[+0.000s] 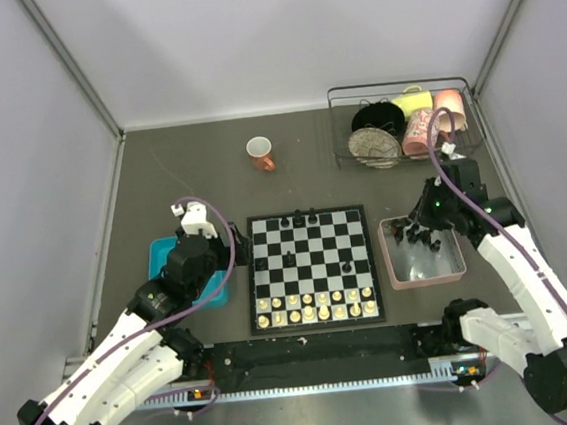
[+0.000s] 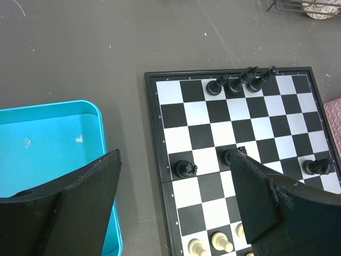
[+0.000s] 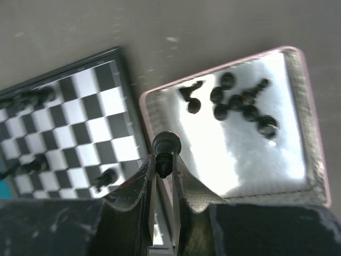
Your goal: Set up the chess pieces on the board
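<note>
The board [image 1: 309, 240] lies flat at the table's centre. Three black chess pieces [image 1: 297, 216] stand in its far row, and another [image 1: 347, 266] stands alone near the middle. My left gripper [image 2: 176, 154] hangs open over the board's left edge, its fingers [image 2: 90, 197] apart with nothing between them. My right gripper [image 3: 164, 161] is shut on a black chess piece [image 3: 167, 143], held above the pink tray's [image 3: 306, 106] left rim. Several more black pieces [image 3: 234, 104] lie in that tray.
Cream-white pieces [image 1: 316, 306] fill the board's two near rows. A teal tray [image 2: 48, 144] sits left of the board, partly under my left arm. A red-orange cup [image 1: 260, 154] stands behind the board. A wire rack [image 1: 401, 126] with cups and bowls is at the back right.
</note>
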Robot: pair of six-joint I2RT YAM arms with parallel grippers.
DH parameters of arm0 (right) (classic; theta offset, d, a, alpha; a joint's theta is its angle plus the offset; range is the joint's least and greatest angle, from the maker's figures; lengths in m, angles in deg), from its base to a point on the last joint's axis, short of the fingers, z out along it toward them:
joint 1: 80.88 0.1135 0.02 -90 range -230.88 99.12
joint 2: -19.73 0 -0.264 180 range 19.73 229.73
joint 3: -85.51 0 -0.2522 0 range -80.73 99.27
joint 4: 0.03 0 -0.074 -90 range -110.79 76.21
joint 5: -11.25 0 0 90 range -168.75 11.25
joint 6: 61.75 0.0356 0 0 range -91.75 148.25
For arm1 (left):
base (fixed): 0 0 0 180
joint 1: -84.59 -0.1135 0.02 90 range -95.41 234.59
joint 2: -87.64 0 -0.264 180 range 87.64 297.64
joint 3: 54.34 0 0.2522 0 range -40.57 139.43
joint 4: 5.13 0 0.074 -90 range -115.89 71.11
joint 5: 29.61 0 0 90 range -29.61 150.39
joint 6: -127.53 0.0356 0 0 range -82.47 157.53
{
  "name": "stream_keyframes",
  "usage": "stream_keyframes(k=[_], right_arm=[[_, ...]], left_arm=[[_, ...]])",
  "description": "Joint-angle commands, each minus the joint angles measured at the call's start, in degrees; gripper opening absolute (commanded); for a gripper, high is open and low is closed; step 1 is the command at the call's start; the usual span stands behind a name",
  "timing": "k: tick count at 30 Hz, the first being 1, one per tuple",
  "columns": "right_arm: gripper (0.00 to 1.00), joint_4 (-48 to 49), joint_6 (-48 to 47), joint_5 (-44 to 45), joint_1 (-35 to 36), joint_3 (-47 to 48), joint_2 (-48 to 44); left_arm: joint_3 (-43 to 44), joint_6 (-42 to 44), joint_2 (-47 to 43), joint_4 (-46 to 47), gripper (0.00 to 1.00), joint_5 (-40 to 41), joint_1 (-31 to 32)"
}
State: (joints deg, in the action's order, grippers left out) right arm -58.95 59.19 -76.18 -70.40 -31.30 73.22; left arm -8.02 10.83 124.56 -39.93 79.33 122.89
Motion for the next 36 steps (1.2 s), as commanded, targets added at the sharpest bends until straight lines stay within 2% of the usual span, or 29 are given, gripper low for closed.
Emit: stream_keyframes(k=[1, 5, 13, 16, 23, 28, 36], right_arm=[[0.00, 3.7, -4.0, -13.6, 3.2, 4.9, -2.5], [0.00, 6.5, -3.9, -20.5, 7.6, 5.9, -2.9], [0.00, 6.7, 0.9, -20.6, 15.3, 8.9, 1.3], [0.00, 4.7, 3.2, -18.4, 17.7, 10.9, 4.6], [0.00, -1.4, 4.7, -6.4, 25.4, 16.2, 12.9], [0.00, -1.4, 5.6, -0.4, 26.6, 19.3, 19.4], [0.00, -1.6, 1.6, 3.8, 26.6, 28.6, 30.7]], left_arm=[[0.0, 0.2, -1.2, 1.8, 0.87, -1.0, 0.2], [-0.2, 0.3, -1.4, 1.8, 0.87, -1.8, 0.1], [0.0, 0.3, -1.6, 1.8, 0.87, -3.3, 0.1], [0.1, 0.5, -1.5, 1.5, 0.87, -3.5, 0.1], [0.5, 0.5, -1.2, 0.9, 0.86, -3.3, 0.1], [0.9, 0.4, -0.3, 0.6, 0.86, -2.5, 0.1], [1.3, 0.3, -0.2, -0.1, 0.86, -2.1, 0.2]])
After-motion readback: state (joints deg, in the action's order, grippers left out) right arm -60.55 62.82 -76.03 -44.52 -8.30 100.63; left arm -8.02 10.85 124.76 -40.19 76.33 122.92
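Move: The black piece already pinched in the right gripper goes to the empty far-row squares at the board's right end, about 19 cm left of that hand, 7 cm ahead and 12 cm below. The nearest of the three standing far-row pieces is 22 cm left and 7 cm ahead; a lone black piece stands 16 cm left, 7 cm back. The tray lies below, 3 cm right and 3 cm back. From the left gripper those squares are 23 cm right, 8 cm ahead. Carry the pinched black piece from over the tray to above the right side of the board, swinging the right gripper some 16 cm left: arc up about 6 cm and slightly back, then sink about 4 cm and push forward towards the far row. Turn the wrist some 30 degrees counter-clockwise on the way, easing back a little at the end, with the fingers kept shut on the piece. ##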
